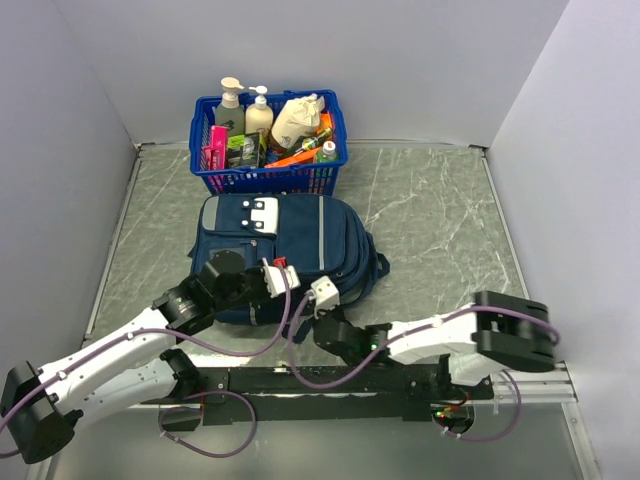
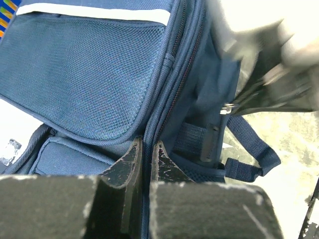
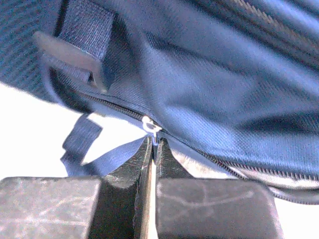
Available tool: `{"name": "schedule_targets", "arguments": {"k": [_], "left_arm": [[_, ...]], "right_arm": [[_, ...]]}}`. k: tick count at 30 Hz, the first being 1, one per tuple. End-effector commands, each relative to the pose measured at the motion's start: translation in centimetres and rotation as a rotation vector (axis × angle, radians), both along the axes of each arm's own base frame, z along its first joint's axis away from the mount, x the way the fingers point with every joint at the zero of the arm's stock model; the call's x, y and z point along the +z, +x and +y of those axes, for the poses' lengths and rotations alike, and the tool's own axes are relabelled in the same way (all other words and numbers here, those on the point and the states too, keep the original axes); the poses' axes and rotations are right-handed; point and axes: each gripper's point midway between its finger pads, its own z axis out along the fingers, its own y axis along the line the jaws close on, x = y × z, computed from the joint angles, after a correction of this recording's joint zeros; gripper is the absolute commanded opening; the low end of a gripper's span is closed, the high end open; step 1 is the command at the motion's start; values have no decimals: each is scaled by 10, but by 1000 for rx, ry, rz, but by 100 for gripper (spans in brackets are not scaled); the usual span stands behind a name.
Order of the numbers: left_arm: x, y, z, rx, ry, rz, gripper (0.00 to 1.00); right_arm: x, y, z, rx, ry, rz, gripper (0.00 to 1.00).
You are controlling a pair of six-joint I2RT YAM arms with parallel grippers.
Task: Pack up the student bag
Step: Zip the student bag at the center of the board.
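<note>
The student bag [image 1: 300,240], a navy backpack with white patches and a pale stripe, lies flat in the middle of the table. My left gripper [image 2: 147,149] is shut on a fold of its blue fabric beside the mesh front pocket [image 2: 94,74]; from above it sits at the bag's near edge [image 1: 280,278]. My right gripper [image 3: 155,144] is shut on the silver zipper pull [image 3: 151,125] of a side zip, with a loose strap [image 3: 79,139] just to its left. In the top view the right gripper [image 1: 322,295] stands at the bag's near right corner.
A blue plastic mesh basket [image 1: 268,172] with bottles and other items stands behind the bag at the back of the table. Grey walls close in the left, back and right. Bare marble tabletop [image 1: 440,230] lies to the bag's right.
</note>
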Motion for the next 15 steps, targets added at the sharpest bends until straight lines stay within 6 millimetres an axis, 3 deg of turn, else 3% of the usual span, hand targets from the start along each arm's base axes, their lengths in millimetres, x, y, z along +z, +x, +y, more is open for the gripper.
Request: {"name": "schedule_targets", "arguments": {"k": [1,5,7,10,11,13,14,15], "left_arm": [[59,21,3,85,-147,-138,24],[66,18,10,100,-170,-118,38],[72,17,11,104,-187,-116,51],[85,8,11,71,-206,-115,59],[78,-9,5,-18,-193,-58,61],[84,-29,-4,-114,-216,2,65],[78,-48,-12,-206,-229,71,62],[73,-55,-14,-232,-229,104,56]], "right_arm": [[12,-15,-13,30,55,22,0],[15,-22,-18,39,74,33,0],[14,-26,-20,39,80,45,0],[19,-32,-19,61,90,49,0],[23,-32,-18,61,100,49,0],[25,-33,-20,64,97,46,0],[29,-32,-20,64,106,42,0],[31,-32,-20,64,114,41,0]]}}
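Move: My right hand already has the zipper pull, barely 1 cm ahead of its pads. The open stretch of the zip lies about 6 cm to the right of that hand and 1 cm forward; a loose strap loop hangs roughly 5 cm back and 4 cm left, some 3 cm lower. My left hand holds the student bag's edge between its pads, the zipper pull about 9 cm to its right, 4 cm back and 8 cm below. My left hand opens its fingers, comes free of the bag's edge and lifts about 7 cm almost straight up, rolling some 10 degrees. Meanwhile my right hand keeps its pinch on the zipper pull and drags it back and to the right, about 4 cm in all, with a slight rise and dip on the way. ##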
